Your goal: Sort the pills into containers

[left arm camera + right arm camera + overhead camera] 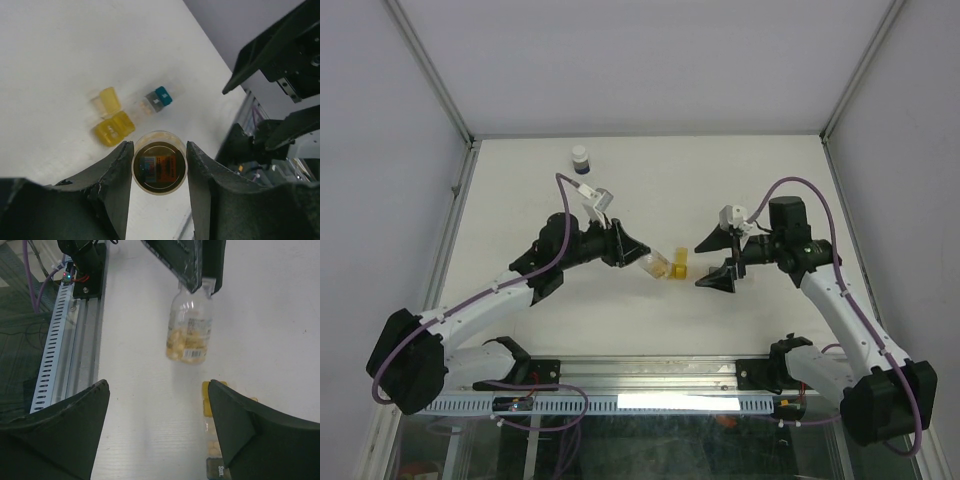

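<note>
My left gripper point(638, 255) is shut on a clear pill bottle point(651, 263), which points toward the containers point(675, 265). In the left wrist view the bottle's round top point(159, 168) fills the gap between my fingers point(115, 170). Beyond it lie the yellow container point(112, 125), its lid open, a clear one point(140, 107) and the teal one point(161, 96). In the right wrist view, pale pills point(185, 342) fill the lower part of the bottle. The row of containers point(206, 399) lies partly hidden behind one finger. My right gripper point(157, 385) stands open over the right end of the row of containers.
A small white bottle with a dark blue band point(580, 160) stands at the back left of the table. A metal rail point(55, 340) runs along the near edge, between the arm bases. Grey walls enclose the table on three sides.
</note>
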Robot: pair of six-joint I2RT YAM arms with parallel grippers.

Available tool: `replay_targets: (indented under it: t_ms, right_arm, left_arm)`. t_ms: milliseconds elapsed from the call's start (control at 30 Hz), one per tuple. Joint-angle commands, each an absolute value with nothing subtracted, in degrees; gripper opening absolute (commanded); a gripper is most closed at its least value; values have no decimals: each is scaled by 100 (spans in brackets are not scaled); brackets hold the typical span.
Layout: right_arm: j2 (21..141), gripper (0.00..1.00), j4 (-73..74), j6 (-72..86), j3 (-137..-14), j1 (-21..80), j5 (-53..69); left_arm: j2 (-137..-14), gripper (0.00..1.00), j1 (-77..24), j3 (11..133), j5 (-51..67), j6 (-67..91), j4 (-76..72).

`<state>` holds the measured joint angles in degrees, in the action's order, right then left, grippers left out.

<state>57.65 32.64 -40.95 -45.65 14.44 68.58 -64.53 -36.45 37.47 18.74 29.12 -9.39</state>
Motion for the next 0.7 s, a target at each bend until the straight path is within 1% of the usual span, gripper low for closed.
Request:
replay_targets:
  t_ms: [0,133,333,500,667]
  right_arm:
    - [5504,83,3242,-4047,-4796,1422,7332]
    - [5537,85,2874,-3683,-4609,1534,7086]
    - [5598,87,2382,-3263,-4469,1783,6391]
    - [5690,86,2026,-2996,-4287,2059,6249]
    - [5807,84,1586,-2792,-4116,2314,5563]
  left_arm:
    - [-6616,0,-4280,3720,2292,3523,-2639]
    - [-6843,0,-4714,3792,1636,3553,-2964]
    - [-7130,0,-4884,3748,1338,3951,-3328]
    - [-7225,0,-5087,3743,955,4035,-3470]
    - [-7310,0,-5225,3818,842,4110,-3508]
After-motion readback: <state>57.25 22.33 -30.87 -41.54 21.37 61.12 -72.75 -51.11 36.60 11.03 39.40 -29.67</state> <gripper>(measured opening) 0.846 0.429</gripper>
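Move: The pill bottle hanging from the left fingers is about 11 cm left of the right hand, some 3 cm ahead and 2 cm lower. For the left hand, the open right fingers it is taken to wait about 13 cm to its right, 6 cm back and 2 cm higher. On the table some 18 cm below both hands, the yellow boxes lie 12 cm ahead and 4 cm left of the right hand; the teal box lies 10 cm ahead and 7 cm right of it. The pill bottle, still held near its neck, is carried by the left hand base-first some 8 cm to the right and about 4 cm back, rising slightly, towards the gap between the right fingers; the wrist tips its fingertips up by roughly 10 degrees. The right hand, staying wide open, first rises a little, then sinks and eases left to meet the bottle. ##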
